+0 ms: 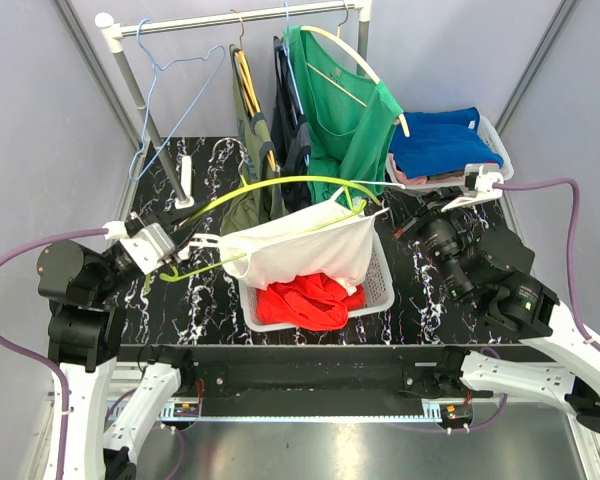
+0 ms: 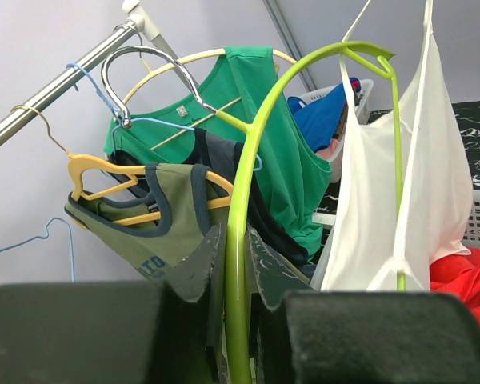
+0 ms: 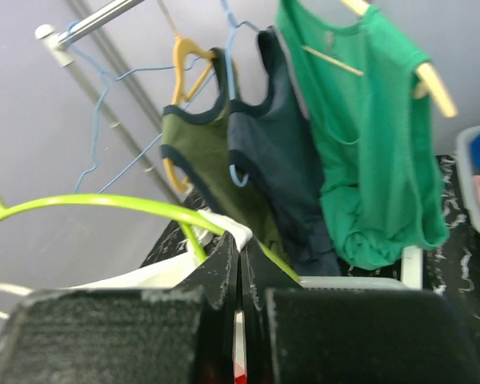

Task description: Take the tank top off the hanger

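A lime green hanger (image 1: 280,182) is held level over the table, and a white tank top (image 1: 305,245) droops from it. My left gripper (image 1: 177,252) is shut on the hanger's left arm; in the left wrist view the green bar (image 2: 240,240) runs between its jaws, with the tank top (image 2: 392,208) hanging to the right. My right gripper (image 1: 400,225) is at the hanger's right end. In the right wrist view its fingertips (image 3: 240,246) are pressed together on the white strap (image 3: 234,229), beside the green bar (image 3: 104,203).
A white basket (image 1: 380,290) holding a red garment (image 1: 310,300) sits below the tank top. Behind it a clothes rail (image 1: 230,20) carries green (image 1: 345,120), navy and olive tops and an empty blue wire hanger (image 1: 155,90). A second basket with blue clothes (image 1: 445,140) stands back right.
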Robot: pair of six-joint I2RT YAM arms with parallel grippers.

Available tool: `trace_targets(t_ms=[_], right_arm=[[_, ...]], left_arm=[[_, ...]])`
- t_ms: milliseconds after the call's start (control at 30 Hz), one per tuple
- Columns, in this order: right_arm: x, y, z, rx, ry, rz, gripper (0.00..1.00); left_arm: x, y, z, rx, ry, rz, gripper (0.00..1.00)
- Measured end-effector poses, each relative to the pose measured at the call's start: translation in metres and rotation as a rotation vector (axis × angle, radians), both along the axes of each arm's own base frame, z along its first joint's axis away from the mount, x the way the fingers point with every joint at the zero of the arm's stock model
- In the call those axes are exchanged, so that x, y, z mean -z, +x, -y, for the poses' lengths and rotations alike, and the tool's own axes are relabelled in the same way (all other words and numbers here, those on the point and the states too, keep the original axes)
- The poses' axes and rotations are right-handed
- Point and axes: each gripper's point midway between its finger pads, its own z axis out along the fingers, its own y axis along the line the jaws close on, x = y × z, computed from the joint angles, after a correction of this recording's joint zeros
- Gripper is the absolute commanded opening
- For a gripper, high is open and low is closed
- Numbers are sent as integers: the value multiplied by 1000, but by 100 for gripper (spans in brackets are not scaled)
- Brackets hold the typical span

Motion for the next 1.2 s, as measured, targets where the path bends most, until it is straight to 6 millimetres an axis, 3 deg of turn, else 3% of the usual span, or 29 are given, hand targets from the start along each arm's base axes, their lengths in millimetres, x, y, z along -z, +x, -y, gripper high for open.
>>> trace_targets(t_ms=[167, 300, 533, 767, 800, 933, 967, 1000, 1100, 1200], right_arm=[[7, 10, 17, 118, -39, -28, 0], [19, 20, 19, 185, -98, -64, 0], [57, 40, 21, 249, -201, -155, 0], [78, 47, 26, 255, -201, -215, 2], [81, 47, 26, 251, -201, -224, 5], [101, 43, 19, 204, -202, -264, 50], [107, 41, 16, 185, -209, -276, 68], [114, 39, 14, 165, -216, -288, 79], [127, 36, 19, 155, -249, -315, 88], [117, 26, 28, 126, -240, -290, 89]], left_arm=[[0, -1, 1, 8, -2, -5, 12], [0, -2, 2, 14, -5, -10, 12], [1, -3, 3, 23, -12, -23, 12], [0, -5, 3, 28, -16, -23, 12], [0, -6, 3, 28, -16, -22, 12], [-1, -7, 3, 29, -16, -18, 13], [-1, -7, 3, 29, -16, -18, 13], [-1, -7, 3, 29, -17, -19, 13], [-2, -7, 2, 20, -15, -12, 13], [-3, -7, 2, 22, -10, -4, 11]])
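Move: My right hand holds the tank top's right strap, with the hanger's right end about 3 cm ahead of it and 1 cm left. The tank top's body hangs about 12 cm left, level ahead, 10 cm below; the basket's middle is some 8 cm ahead, 9 cm left and 35 cm down. The green top hangs roughly 22 cm ahead, 3 cm left, 5 cm lower. From my left hand, the hanger's right end lies about 27 cm right and 7 cm ahead, near level. With my left hand still gripping the green hanger almost motionless, I take the pinched strap down past the hanger's right end towards the basket, about 12 cm in all, first working some 4 cm forward and 2 to 3 cm right. My right hand turns clockwise and tips nose-down by about 15 degrees, then opens wide near the bottom while easing slightly back. ##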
